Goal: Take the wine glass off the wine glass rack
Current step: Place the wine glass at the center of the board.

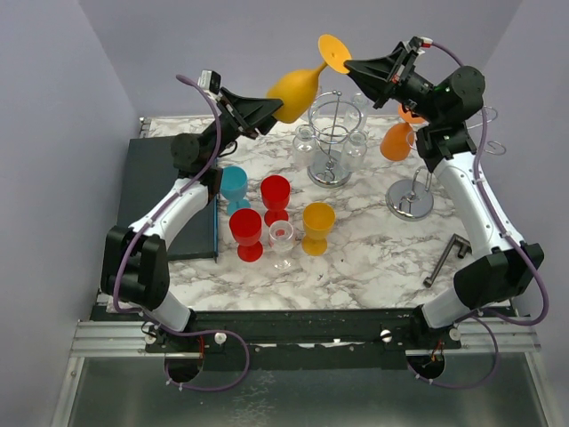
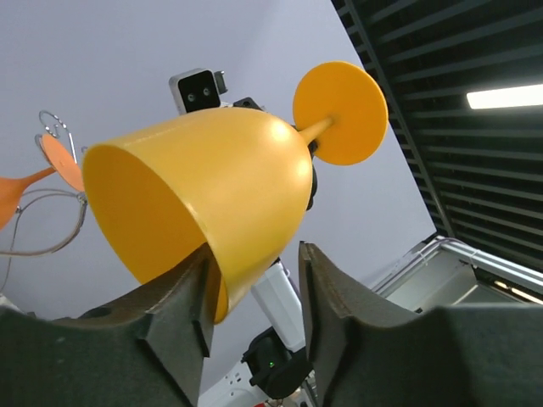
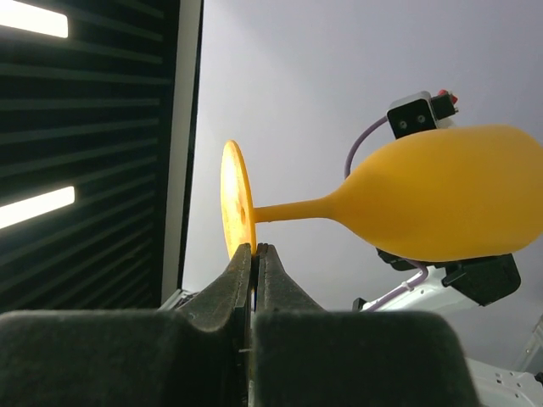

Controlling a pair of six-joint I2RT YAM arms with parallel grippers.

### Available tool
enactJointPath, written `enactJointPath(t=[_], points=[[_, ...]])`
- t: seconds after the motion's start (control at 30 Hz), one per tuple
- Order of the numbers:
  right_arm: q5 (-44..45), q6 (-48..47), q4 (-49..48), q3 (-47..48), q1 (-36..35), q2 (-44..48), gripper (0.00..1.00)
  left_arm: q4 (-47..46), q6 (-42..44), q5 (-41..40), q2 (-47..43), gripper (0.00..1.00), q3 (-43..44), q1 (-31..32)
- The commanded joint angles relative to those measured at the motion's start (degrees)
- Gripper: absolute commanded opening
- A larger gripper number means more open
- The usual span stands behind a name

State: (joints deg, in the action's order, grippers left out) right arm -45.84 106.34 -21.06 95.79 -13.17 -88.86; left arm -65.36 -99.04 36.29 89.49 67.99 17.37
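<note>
A yellow wine glass hangs on its side in the air above the back of the table, between my two arms. My right gripper is shut on the edge of its round foot. My left gripper is open around the rim of the bowl. The rim touches one finger, and a gap separates it from the other. The wine glass rack stands at the right on a round metal base. An orange glass hangs from it upside down.
A second wire rack with clear glasses stands at centre back. On the marble table stand a blue cup, two red cups, a clear glass and a yellow goblet. A dark board lies left, a black tool right.
</note>
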Motion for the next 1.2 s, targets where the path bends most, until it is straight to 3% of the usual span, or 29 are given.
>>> enactJointPath(t=[0.0, 0.2, 0.43, 0.5, 0.63, 0.8, 0.83, 0.87, 1.17], points=[[1.4, -1.2, -1.9, -3.7, -0.6, 1.4, 0.01, -8.2, -2.6, -2.2, -0.8, 0.44, 0.1, 0.2], [1.7, -1.7, -2.9, -7.4, -0.6, 2.4, 0.01, -9.3, -3.0, -2.1, -1.1, 0.32, 0.1, 0.7], [5.2, -9.6, 4.8, -8.8, -0.6, 5.6, 0.02, -7.3, -1.7, -1.4, -3.1, 0.00, -1.3, 0.7], [6.9, -15.5, 10.6, -7.2, -0.6, 6.4, 0.18, -3.3, 0.9, -0.7, -4.7, 0.00, -1.3, 0.8], [11.6, -25.8, 20.6, -5.9, -0.6, 9.0, 0.61, 8.8, 8.0, 1.0, -8.8, 0.00, -1.1, 0.7], [19.0, -36.3, 31.8, -5.0, -0.6, 12.7, 0.87, 25.5, 17.7, 2.1, -13.9, 0.00, 0.5, 0.7], [20.4, -38.6, 34.2, -4.1, -0.6, 13.2, 0.96, 29.9, 19.5, 2.5, -14.4, 0.00, 1.6, 0.7], [21.7, -40.4, 36.0, -3.5, -0.6, 13.5, 1.00, 33.3, 21.5, 2.9, -14.9, 0.00, 2.5, 0.7], [33.4, -54.9, 49.3, 5.4, -0.6, 15.5, 1.00, 65.0, 39.9, 1.1, -18.4, 0.00, 11.1, 4.3]])
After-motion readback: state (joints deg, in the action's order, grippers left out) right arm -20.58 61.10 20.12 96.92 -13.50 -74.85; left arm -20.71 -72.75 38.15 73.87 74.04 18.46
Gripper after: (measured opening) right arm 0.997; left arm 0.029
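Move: The yellow wine glass hangs by its foot in my right hand's shut fingers, its middle about 8 cm to that hand's left, 2 cm back and 3 cm lower. From my left hand, its middle is roughly 6 cm to the right, 3 cm ahead and 4 cm up, the rim already between my half-open fingers. Well below the left hand, the clear-glass rack stands about 13 cm ahead and 13 cm right; the rear red glass is almost straight beneath. I shut my left fingers on the bowl's wall at the rim, one finger inside, while that hand eases up and back about 3 cm and my right hand, still gripping the foot, sinks some 5 cm. Then my right fingers open wide, let go of the foot, and the hand draws off about 5 cm to the right, swinging clockwise and tipping down; my left hand keeps its pinch, sinks about 2.5 cm and tips its fingers some 25 degrees towards level. ##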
